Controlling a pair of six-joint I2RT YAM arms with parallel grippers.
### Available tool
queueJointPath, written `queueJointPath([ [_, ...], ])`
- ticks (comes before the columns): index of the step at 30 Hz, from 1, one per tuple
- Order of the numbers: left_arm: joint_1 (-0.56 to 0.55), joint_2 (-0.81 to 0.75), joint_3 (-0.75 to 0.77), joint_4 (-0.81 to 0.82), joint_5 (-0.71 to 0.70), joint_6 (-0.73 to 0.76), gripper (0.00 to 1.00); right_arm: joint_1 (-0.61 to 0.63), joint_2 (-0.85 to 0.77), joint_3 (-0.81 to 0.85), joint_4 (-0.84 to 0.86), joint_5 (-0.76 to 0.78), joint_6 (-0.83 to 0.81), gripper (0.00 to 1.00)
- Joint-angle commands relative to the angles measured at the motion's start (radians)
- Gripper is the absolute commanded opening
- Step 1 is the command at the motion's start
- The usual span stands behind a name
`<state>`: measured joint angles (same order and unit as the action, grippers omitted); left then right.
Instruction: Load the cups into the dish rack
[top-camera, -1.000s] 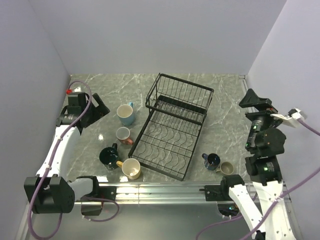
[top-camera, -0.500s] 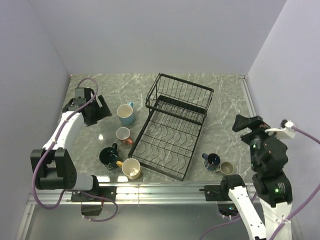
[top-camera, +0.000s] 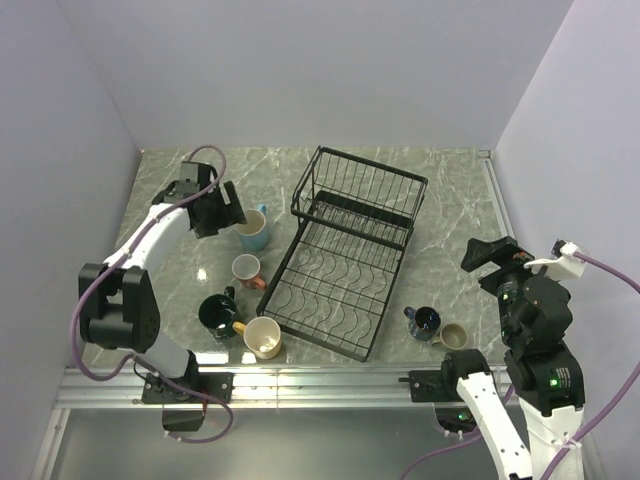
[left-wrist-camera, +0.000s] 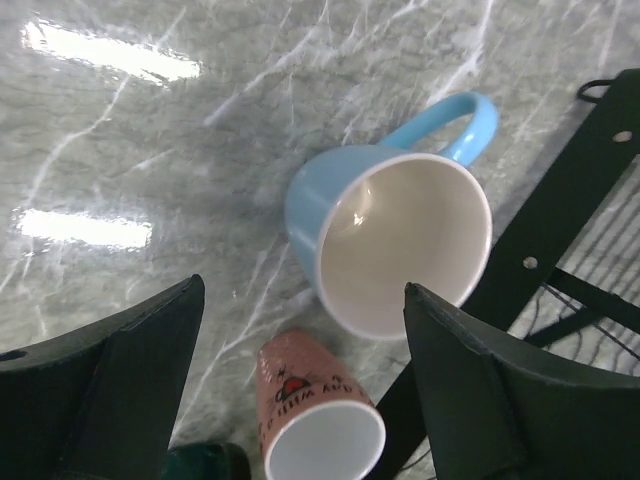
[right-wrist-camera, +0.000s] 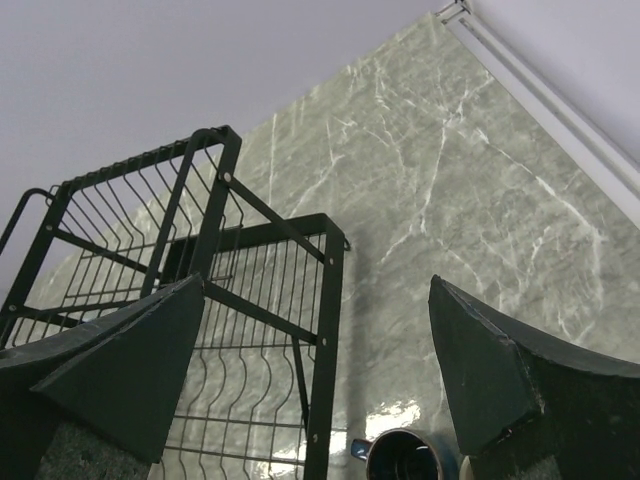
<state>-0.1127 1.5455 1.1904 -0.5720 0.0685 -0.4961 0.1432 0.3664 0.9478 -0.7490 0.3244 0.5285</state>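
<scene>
The black wire dish rack stands mid-table, with no mug in it; it also shows in the right wrist view. The light blue mug stands left of it, with the pink mug, dark teal mug and cream mug nearer. The navy mug and small beige mug sit right of the rack. My left gripper is open just left of the blue mug, above the pink mug. My right gripper is open, held high at the right above the navy mug.
Purple-grey walls close the table on three sides. A metal rail runs along the near edge by the arm bases. A white strip edges the table's right side.
My left gripper has swung right from the far-left wall to the blue mug. My right gripper has dropped and come forward toward the rack side.
</scene>
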Motion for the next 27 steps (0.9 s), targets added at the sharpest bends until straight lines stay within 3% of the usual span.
queueJointPath([
  [1,-0.016,0.051,0.044,0.02,-0.047,-0.015,0.85,-0.002,0.009,-0.001,0.0,0.011,-0.041,1.0],
  [3,-0.018,0.088,0.057,0.023,-0.065,-0.01,0.84,-0.001,0.019,0.002,0.005,0.008,-0.048,1.0],
  [4,-0.016,0.102,0.061,0.026,-0.065,-0.004,0.77,-0.001,0.02,0.002,0.005,0.008,-0.056,1.0],
  [9,-0.016,0.218,0.141,0.023,-0.065,0.024,0.64,-0.001,0.034,-0.001,0.007,0.001,-0.082,1.0],
  [10,-0.018,0.234,0.155,0.014,-0.065,0.025,0.48,-0.001,0.035,-0.001,0.007,0.001,-0.084,1.0],
  [12,-0.016,0.264,0.191,0.0,-0.065,0.025,0.29,-0.001,0.037,0.0,0.007,-0.002,-0.088,1.0],
  [13,-0.016,0.269,0.201,-0.008,-0.065,0.025,0.09,-0.001,0.037,0.0,0.004,-0.004,-0.091,1.0],
  [14,-0.016,0.272,0.205,-0.011,-0.064,0.024,0.0,-0.001,0.034,0.002,0.004,-0.004,-0.093,1.0],
  [19,0.01,0.226,0.199,-0.006,-0.006,0.014,0.0,-0.002,0.02,-0.003,0.002,-0.013,-0.09,0.99],
  [27,0.251,-0.007,0.046,0.115,0.449,-0.091,0.0,-0.001,0.048,0.06,0.03,-0.16,-0.044,0.99],
])
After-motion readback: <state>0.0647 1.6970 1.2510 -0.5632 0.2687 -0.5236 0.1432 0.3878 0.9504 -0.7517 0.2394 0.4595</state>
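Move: The left hand is open above the blue cup, whose middle lies about 5 cm ahead, 4 cm to the right and 9 cm below. The pink cup stands some 7 cm back and 3 cm right of the hand; the dish rack's middle is roughly 27 cm right and 1 cm back. From the right hand, the blue cup is about 24 cm ahead, 45 cm left and 28 cm lower. Left hand sinks forward about 5 cm, pinches the blue cup's left rim, then lifts it leftward and back. ##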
